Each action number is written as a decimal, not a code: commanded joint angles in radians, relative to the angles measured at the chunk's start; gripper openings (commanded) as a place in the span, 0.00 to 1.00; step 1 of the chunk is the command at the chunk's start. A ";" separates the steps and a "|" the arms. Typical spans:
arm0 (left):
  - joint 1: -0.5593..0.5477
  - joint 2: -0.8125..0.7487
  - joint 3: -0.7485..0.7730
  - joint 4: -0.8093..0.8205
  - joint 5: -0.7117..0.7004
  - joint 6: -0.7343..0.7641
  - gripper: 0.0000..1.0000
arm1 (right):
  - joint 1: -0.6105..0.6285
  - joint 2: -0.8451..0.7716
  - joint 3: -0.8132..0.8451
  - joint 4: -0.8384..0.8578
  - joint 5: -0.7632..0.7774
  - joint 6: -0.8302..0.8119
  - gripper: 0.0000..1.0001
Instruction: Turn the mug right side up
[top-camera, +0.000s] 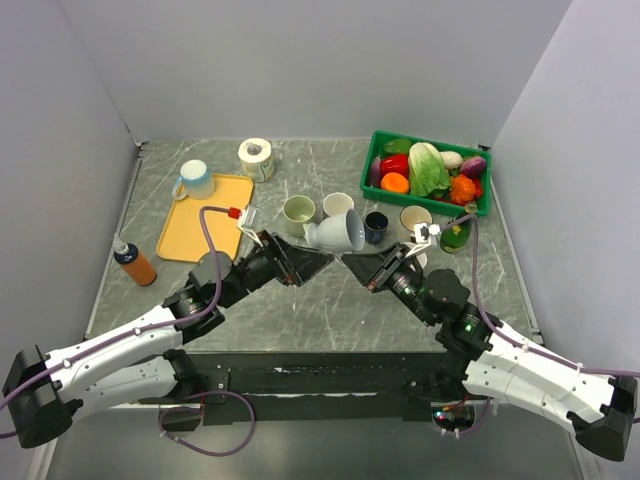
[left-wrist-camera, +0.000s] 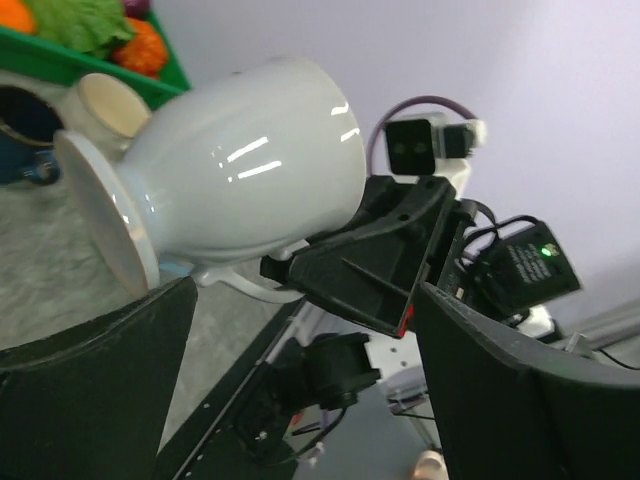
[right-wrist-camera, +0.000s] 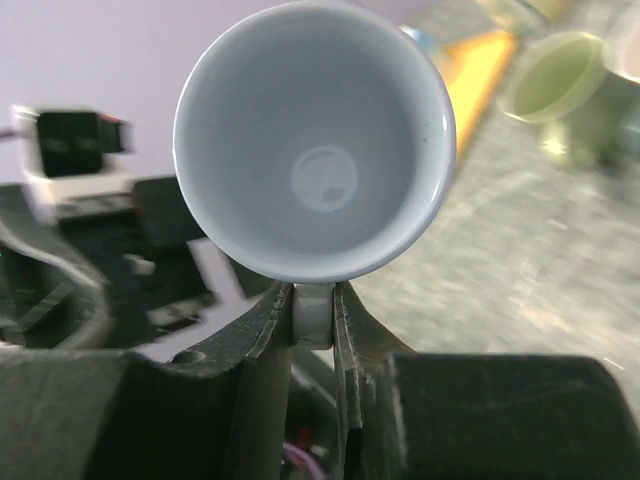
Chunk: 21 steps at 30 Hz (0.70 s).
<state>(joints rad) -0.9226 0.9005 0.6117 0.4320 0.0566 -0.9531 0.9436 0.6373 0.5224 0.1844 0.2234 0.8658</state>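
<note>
A white mug hangs tilted in the air over the middle of the table, between my two grippers. My right gripper is shut on its handle, and the right wrist view looks straight into the mug's mouth. The same gripper reaches up from the lower right in the top view. My left gripper stands wide open just below and beside the mug, touching nothing. Its fingers point at the mug from the lower left.
Behind the mug stand a green mug, a white mug, a dark blue mug and a cream mug. A green crate of vegetables sits back right. An orange tray, a paper roll and an orange bottle are at the left.
</note>
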 joint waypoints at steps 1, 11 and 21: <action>-0.001 0.000 0.063 -0.137 -0.110 0.045 0.97 | -0.002 -0.053 0.064 -0.081 0.115 -0.039 0.00; 0.001 -0.064 0.131 -0.386 -0.273 0.109 0.96 | -0.002 -0.085 0.151 -0.400 0.292 -0.165 0.00; 0.001 -0.149 0.227 -0.667 -0.494 0.148 0.96 | 0.000 0.008 0.154 -0.482 0.444 -0.229 0.00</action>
<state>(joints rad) -0.9226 0.7898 0.7887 -0.1139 -0.3141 -0.8482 0.9436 0.6079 0.6357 -0.3691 0.5568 0.6792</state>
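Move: The right hand holds the tipped mug by its handle; the free table spot it heads for lies about 12 cm ahead, 9 cm right and 25 cm below. At that same depth below, the light blue mug stands 12 ahead, 18 right; the dark blue mug 21 ahead, 9 right. From the empty left hand, the tray mug is some 37 cm ahead, 32 left and 27 below, the free spot 13 ahead, 14 right and 28 below. Right carries the handle-pinched mug about 8 cm right and 7 down, tipping its mouth up; open left retreats leftward. ##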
